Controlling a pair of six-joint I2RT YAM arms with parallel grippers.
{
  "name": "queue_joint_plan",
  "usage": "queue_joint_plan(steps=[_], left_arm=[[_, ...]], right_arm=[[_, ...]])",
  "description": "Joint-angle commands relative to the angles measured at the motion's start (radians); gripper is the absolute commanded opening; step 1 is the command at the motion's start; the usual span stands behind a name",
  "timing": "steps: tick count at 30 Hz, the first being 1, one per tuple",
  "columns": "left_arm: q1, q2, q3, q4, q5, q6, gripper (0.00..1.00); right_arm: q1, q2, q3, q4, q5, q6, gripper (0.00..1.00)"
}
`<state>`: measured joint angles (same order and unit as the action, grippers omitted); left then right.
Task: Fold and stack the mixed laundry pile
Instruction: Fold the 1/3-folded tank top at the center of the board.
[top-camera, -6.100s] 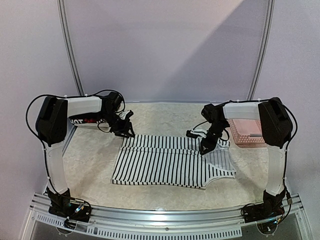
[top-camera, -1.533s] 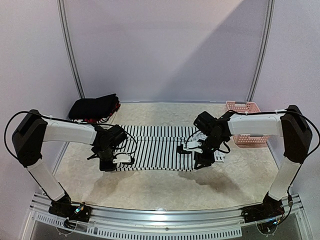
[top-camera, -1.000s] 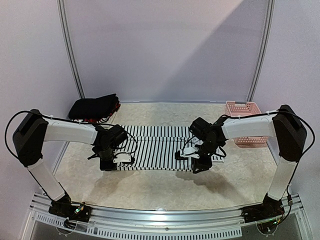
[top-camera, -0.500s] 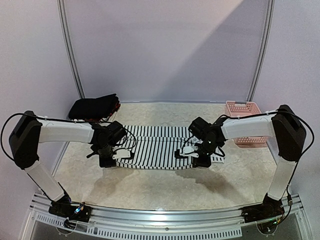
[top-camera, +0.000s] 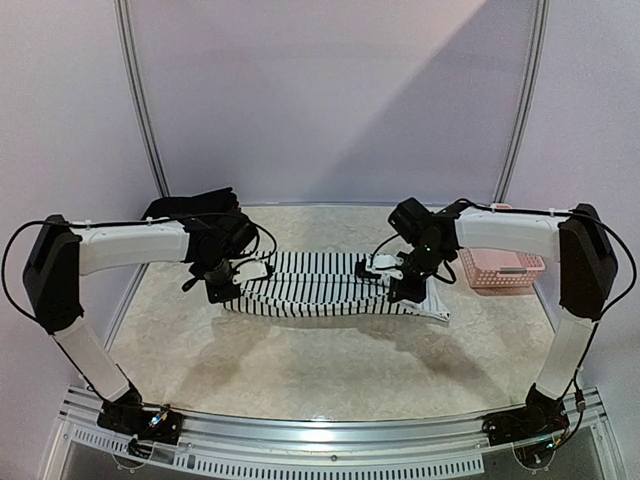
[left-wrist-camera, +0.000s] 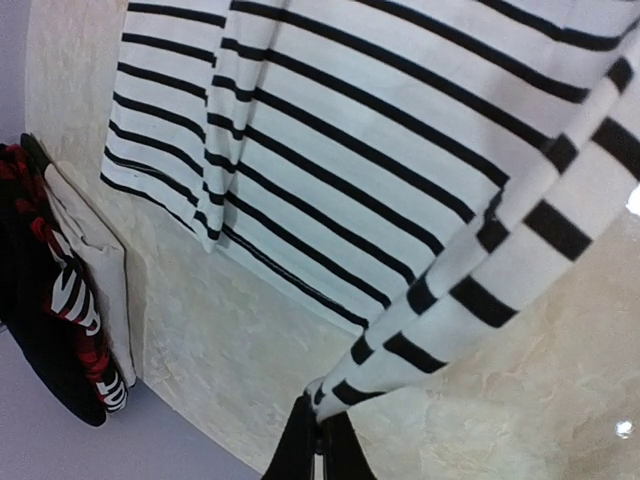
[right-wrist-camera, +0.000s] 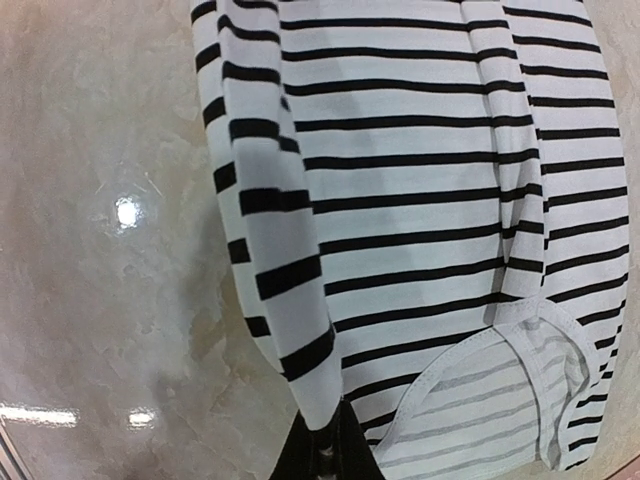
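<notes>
The black-and-white striped tank top (top-camera: 320, 285) lies across the middle of the table, its near edge raised off the surface at both ends. My left gripper (top-camera: 220, 291) is shut on the left corner of that edge. In the left wrist view the striped cloth (left-wrist-camera: 380, 150) hangs from the shut left gripper (left-wrist-camera: 320, 440). My right gripper (top-camera: 398, 290) is shut on the right end of the edge. In the right wrist view a fold of the top (right-wrist-camera: 430, 180) rises from the shut right gripper (right-wrist-camera: 335, 445). The armhole trim shows at the lower right.
A folded stack of black and red-plaid garments (top-camera: 185, 207) sits at the back left corner, partly behind my left arm, and shows as the stack (left-wrist-camera: 50, 330) in the left wrist view. A pink basket (top-camera: 500, 268) stands at the right. The marbled table (top-camera: 330, 370) extends in front.
The right gripper has shut on the top's near edge. Both grippers have lifted and moved toward the back, carrying that edge up over the rest of the top.
</notes>
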<state>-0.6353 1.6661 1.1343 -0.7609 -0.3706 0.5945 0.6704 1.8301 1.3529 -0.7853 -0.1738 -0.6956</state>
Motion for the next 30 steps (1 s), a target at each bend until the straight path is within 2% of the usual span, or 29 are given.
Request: queue_joint_plan(steps=[1,16,30], left_arm=[[0.046,0.071,0.068,-0.036,-0.040,-0.036,0.00],[0.110,0.240,0.218,-0.032,-0.029,-0.063,0.00],[0.127,0.375,0.324,-0.077,0.000,-0.143,0.00]], right_arm=[[-0.016,0.064,0.068,-0.081,-0.055,-0.007,0.00],[-0.092,0.247,0.279,-0.167,-0.112,0.027,0.00],[-0.117,0.390,0.413,-0.210,-0.055,0.098,0.00]])
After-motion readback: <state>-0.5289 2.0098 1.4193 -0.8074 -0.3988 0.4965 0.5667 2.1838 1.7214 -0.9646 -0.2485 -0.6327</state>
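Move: Both hands already hold the tank top's near edge, lifted some 7 cm off the board. The folded-over far third it is being carried to has its middle about 12 cm ahead and 16 cm right of the left hand, and 12 cm ahead and 14 cm left of the right. The folded stack stands roughly 22 cm ahead and 15 cm left of the left hand; the pink basket is about 12 cm ahead and 25 cm right of the right hand. Still pinching the tank top's near edge at two points, both hands carry it forward together, 6 to 7 cm, towards the folded far third, sinking about 4 cm, mostly in the later half. The left wrist turns some 10 degrees counter-clockwise and the right slightly clockwise, its fingertips tipping back towards the base; both grippers stay shut. ##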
